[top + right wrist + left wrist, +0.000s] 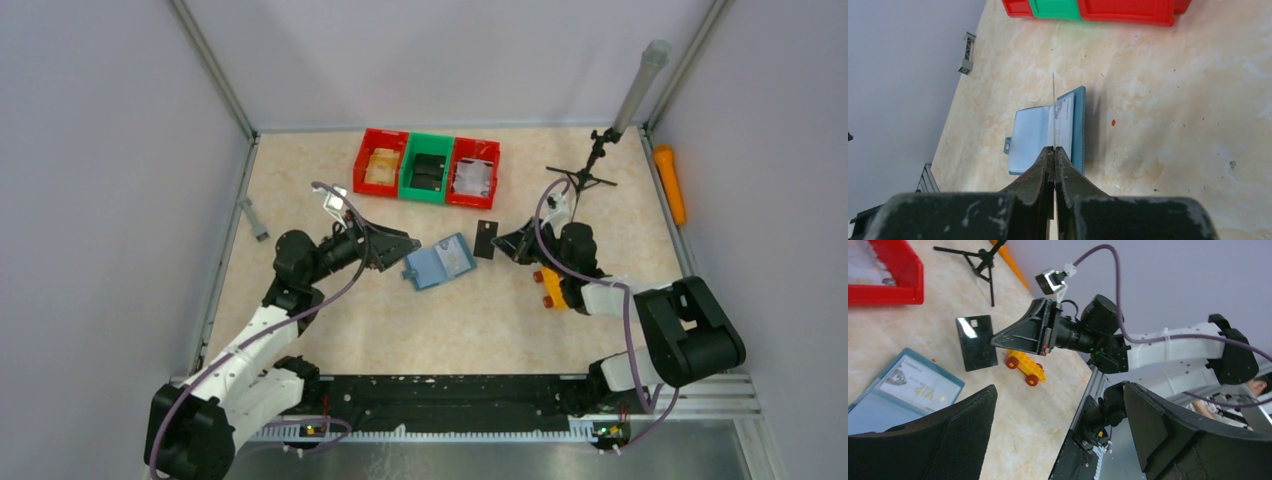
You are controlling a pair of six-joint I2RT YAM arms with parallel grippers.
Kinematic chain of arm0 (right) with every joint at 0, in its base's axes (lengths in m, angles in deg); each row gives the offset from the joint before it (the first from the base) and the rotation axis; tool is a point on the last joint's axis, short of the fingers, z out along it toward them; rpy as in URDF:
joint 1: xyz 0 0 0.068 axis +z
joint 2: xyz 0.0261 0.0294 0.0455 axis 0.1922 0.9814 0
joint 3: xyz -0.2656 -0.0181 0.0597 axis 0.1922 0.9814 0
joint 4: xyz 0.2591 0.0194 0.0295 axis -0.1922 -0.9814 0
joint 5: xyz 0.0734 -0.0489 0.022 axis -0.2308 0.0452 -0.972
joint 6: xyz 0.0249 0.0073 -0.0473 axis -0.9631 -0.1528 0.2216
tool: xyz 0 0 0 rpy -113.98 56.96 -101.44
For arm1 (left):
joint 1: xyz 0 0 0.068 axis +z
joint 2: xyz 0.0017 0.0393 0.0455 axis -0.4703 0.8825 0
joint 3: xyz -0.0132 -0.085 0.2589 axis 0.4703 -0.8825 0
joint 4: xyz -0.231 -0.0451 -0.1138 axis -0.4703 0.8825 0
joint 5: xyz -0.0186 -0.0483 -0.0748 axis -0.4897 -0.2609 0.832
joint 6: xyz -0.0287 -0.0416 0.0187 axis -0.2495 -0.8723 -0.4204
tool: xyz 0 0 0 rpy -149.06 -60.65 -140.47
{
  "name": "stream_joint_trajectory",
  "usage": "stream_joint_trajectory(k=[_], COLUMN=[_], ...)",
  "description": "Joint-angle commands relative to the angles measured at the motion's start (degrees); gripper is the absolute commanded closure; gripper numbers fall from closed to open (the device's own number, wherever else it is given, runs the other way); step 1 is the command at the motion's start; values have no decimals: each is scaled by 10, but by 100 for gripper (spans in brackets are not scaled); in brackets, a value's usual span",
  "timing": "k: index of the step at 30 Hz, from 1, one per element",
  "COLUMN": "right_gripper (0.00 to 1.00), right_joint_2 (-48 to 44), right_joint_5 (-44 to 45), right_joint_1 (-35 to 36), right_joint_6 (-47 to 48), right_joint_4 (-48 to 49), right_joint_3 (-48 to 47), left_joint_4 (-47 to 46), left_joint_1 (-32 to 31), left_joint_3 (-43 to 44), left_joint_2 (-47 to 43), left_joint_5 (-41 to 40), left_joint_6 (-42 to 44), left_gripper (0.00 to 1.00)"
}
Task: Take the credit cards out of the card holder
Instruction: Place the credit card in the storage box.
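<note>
The teal-blue card holder (440, 262) lies open and flat in the middle of the table, its paler inside facing up (1030, 132). A pale card marked VIP (918, 385) sits in one of its slots. My right gripper (508, 243) is shut on a black credit card (486, 239), held nearly level just right of the holder and clear of it. The right wrist view shows this card edge-on (1053, 107) between the pinched tips (1054, 149). My left gripper (402, 246) stands open and empty at the holder's left edge, its fingers (948, 440) spread wide.
Red (380, 160), green (427, 168) and red (473, 172) bins stand in a row at the back. A yellow toy car with red wheels (550, 288) lies under the right arm. A small black tripod (590, 172), an orange stick (670, 185) and a grey clip (255, 218) lie near the walls.
</note>
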Motion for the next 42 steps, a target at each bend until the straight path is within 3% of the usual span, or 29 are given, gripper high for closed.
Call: stream_joint_trajectory(k=[1,7,15,20,29,35,42], right_gripper=[100,100,100,100,100,100,100], right_joint_2=[-11,-8,-28,-38,-21,-18,27], right_joint_5=[5,4,-4,-5,-5,170,408], right_joint_1=[-6,-5,-5,-5,8,71,154], right_joint_6=[15,12,15,16,-20,-76,-195], right_joint_4=[-2,5,7,15,19,-50,-132], right_joint_3=[-20,-20,-14,-11,-39,-94,-203], left_joint_4=[-120,-6,42,-2,-43,-15,69], left_joint_1=[-9,-7,-8,-7,-8,-8,-7], left_joint_3=[-30,-13,42,48,46,40,29], left_joint_2=[-33,-41,72,141,165,166,126], left_joint_5=[2,-66,-3,35,68,9,-132], left_joint_6=[-4,59,86,65,78,109,155], left_gripper=[1,1,1,1,1,1,1])
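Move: Lying ahead and to the left of the right hand, which already pinches the black card, the green compartment of the storage box is about 24 cm out, 14 cm left and 9 cm down. The red compartment with white cards is 23 cm ahead and 4 cm left. The open card holder is roughly 12 cm left, 1 cm ahead and 11 cm down. From the empty left hand the holder is some 10 cm ahead, 3 cm right, 27 cm down; the green compartment is 32 cm straight ahead, 25 cm down. Keeping its pinch on the black card, the right hand first all but hovers, then lifts about 6 cm while heading forward and left, some 4 cm each way, towards the storage box, turning slightly clockwise. The open left hand meanwhile sinks about 8 cm and eases 4–5 cm forward towards the card holder, without touching it. ##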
